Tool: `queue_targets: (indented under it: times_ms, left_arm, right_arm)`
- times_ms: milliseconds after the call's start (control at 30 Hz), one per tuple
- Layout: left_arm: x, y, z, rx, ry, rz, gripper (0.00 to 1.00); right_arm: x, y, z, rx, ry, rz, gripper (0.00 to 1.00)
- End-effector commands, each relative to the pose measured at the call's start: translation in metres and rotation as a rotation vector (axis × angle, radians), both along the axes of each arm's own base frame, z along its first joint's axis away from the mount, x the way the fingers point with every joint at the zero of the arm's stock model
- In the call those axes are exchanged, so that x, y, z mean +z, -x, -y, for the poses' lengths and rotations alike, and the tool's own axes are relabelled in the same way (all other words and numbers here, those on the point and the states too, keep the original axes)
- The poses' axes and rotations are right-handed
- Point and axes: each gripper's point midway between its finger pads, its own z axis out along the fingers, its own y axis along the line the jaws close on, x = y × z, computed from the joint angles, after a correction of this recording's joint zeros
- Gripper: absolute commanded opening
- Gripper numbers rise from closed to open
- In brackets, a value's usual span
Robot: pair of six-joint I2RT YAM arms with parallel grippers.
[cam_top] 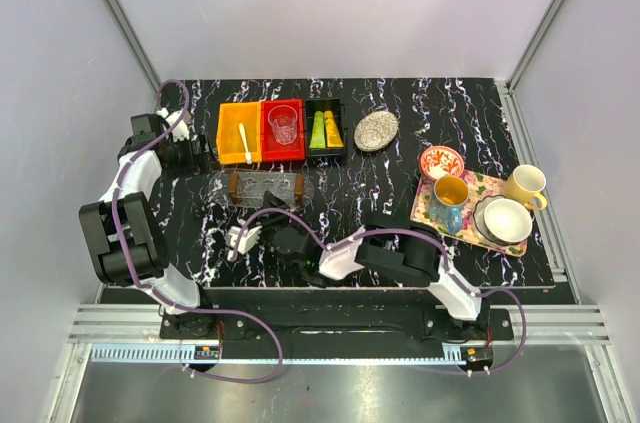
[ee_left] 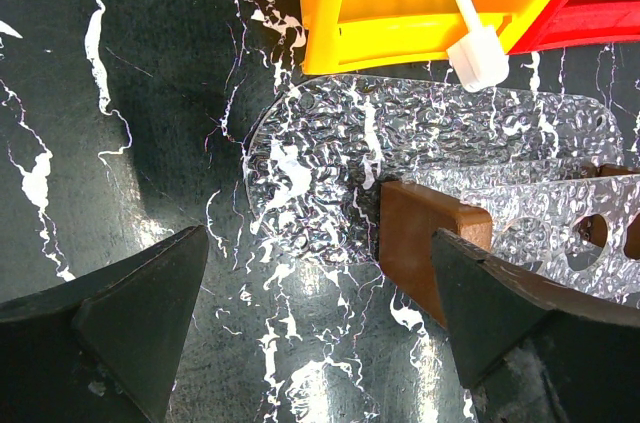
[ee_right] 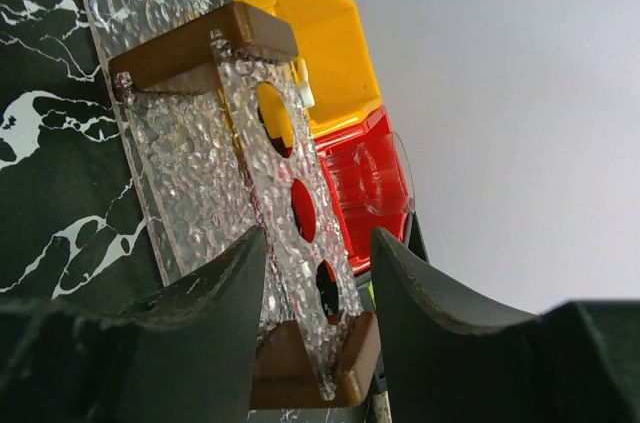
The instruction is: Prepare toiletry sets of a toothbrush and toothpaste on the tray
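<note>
The tray point(cam_top: 265, 186) is a clear dimpled plate with brown wooden ends, lying in front of the bins. A white toothbrush point(cam_top: 244, 143) lies in the orange bin point(cam_top: 240, 133); its head point(ee_left: 477, 58) juts over the rim. A green toothpaste point(cam_top: 318, 129) and a yellow one point(cam_top: 331, 129) stand in the black bin. My left gripper point(cam_top: 195, 153) point(ee_left: 320, 238) hangs wide open over the table at the tray's point(ee_left: 330, 143) left end, holding nothing. My right gripper point(cam_top: 243, 238) point(ee_right: 318, 235) is half open, low and rolled sideways just before the tray point(ee_right: 190, 183), with nothing gripped.
A red bin point(cam_top: 283, 129) holds a clear glass. A silver oval dish point(cam_top: 376, 130) lies right of the bins. At the right, a floral tray point(cam_top: 425, 208) carries a blue mug, a bowl and a yellow mug point(cam_top: 525, 186), with a small red bowl point(cam_top: 441, 160) behind.
</note>
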Motion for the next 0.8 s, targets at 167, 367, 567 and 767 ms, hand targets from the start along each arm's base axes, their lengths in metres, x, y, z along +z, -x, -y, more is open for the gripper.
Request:
queue_targets:
  times_ms: [167, 367, 567, 767]
  left_arm:
    - [0.012, -0.007, -0.008, 0.028, -0.037, 0.066, 0.98]
    - [0.004, -0.013, -0.023, 0.077, -0.094, 0.064, 0.98]
    - [0.001, -0.017, -0.036, 0.128, -0.144, 0.057, 0.98]
    - [-0.005, -0.021, -0.055, 0.19, -0.219, 0.03, 0.97]
  right_arm:
    - [0.068, 0.016, 0.01, -0.02, -0.182, -0.288, 0.5]
    - [0.081, 0.03, 0.02, -0.021, -0.194, -0.444, 0.5]
    - [0.097, 0.029, 0.035, -0.047, -0.228, -0.592, 0.5]
    - [0.112, 0.004, 0.063, -0.097, -0.278, -0.723, 0.5]
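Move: The rack stands free on the clear tray, its middle about 6 cm ahead of the right hand, 2 cm left and 6 cm lower. From that hand the green toothpaste lies some 23 cm ahead and 12 cm right, the yellow tube 4 cm right of the green one, the cup 22 cm ahead and 3 cm right. From the left hand the toothbrush lies about 11 cm ahead, 9 cm right and 7 cm below, the rack's middle 16 cm right and 2 cm back. The rack is left standing as the right hand, already clear of it, lifts about 7 cm, most of that early on, while drifting back and then left; its wrist tips the fingers down by some 35 degrees, half open throughout. The left hand, wide open, slides about 3 cm left, away from the rack and toothbrush, turning slightly counter-clockwise. ##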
